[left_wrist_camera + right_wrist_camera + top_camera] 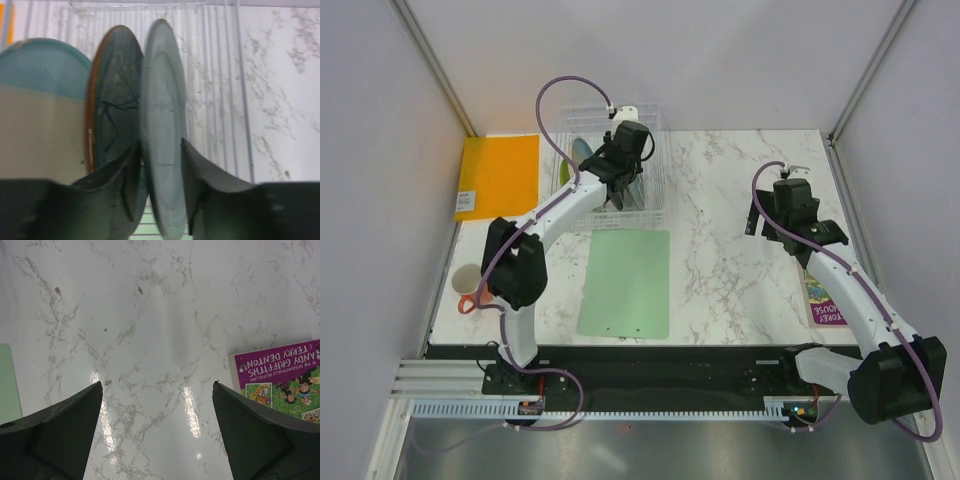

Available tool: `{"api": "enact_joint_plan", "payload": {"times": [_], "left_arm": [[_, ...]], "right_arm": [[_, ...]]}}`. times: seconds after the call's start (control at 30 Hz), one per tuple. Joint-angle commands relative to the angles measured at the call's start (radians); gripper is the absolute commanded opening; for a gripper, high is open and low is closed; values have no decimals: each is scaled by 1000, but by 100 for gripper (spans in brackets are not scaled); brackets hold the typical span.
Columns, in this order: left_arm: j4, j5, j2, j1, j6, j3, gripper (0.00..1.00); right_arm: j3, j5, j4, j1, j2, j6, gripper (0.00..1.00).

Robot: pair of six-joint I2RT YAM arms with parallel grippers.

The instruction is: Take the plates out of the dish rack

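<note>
The clear dish rack stands at the back of the table, its thin dividers showing behind the plates. My left gripper reaches down into it. In the left wrist view a teal-grey plate stands on edge between my fingers, and my left gripper is closing on its rim, not yet shut. Left of it stand a dark plate with a brown rim and a light blue and cream plate. My right gripper hangs open over bare marble, holding nothing.
A pale-green mat lies in front of the rack, its edge also in the right wrist view. An orange sheet and a cup sit at the left. A purple book lies at the right edge.
</note>
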Motion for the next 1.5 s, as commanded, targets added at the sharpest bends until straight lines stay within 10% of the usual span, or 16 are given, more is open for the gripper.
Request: {"api": "enact_joint_plan", "payload": {"times": [0.0,0.13,0.3,1.2,1.47], "left_arm": [[36,-105,36,-13,4,69,36],[38,-144,65,-16,5,80,34],[36,-174,100,-19,2,88,2],[108,-493,102,-154,513,436,2],[-60,-248,-117,-191,352,396,2]], "right_arm": [[-16,24,30,-3,-6,-9,98],[-19,25,31,-4,5,-15,98],[-25,28,30,-7,7,-20,98],[-16,-55,16,-11,-44,17,98],[46,-153,36,-11,-56,34,98]]}}
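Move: The plate on the right of the rack already stands between the left hand's half-open fingers, its middle about 7 cm below and 2 cm ahead of them, neither left nor right. The brown-rimmed plate is some 4 cm left of the hand and about 2 cm ahead, and the pale blue plate some 9 cm left and 2 cm ahead, both at that height. From the right hand the right-hand plate lies roughly 16 cm ahead, 23 cm left and a little lower. The left hand eases a centimetre or so forward while its fingers shut from half open and pinch the upper rim of the right-hand plate between the pads. Keeping that pinch, it swings about 4 cm right, away from the brown-rimmed plate towards the rack's right side, rolling some 25 degrees so its left side rises, then lifts about 10 cm, quickening, as the fingers tip up a little and the hand draws slightly back at the end. ##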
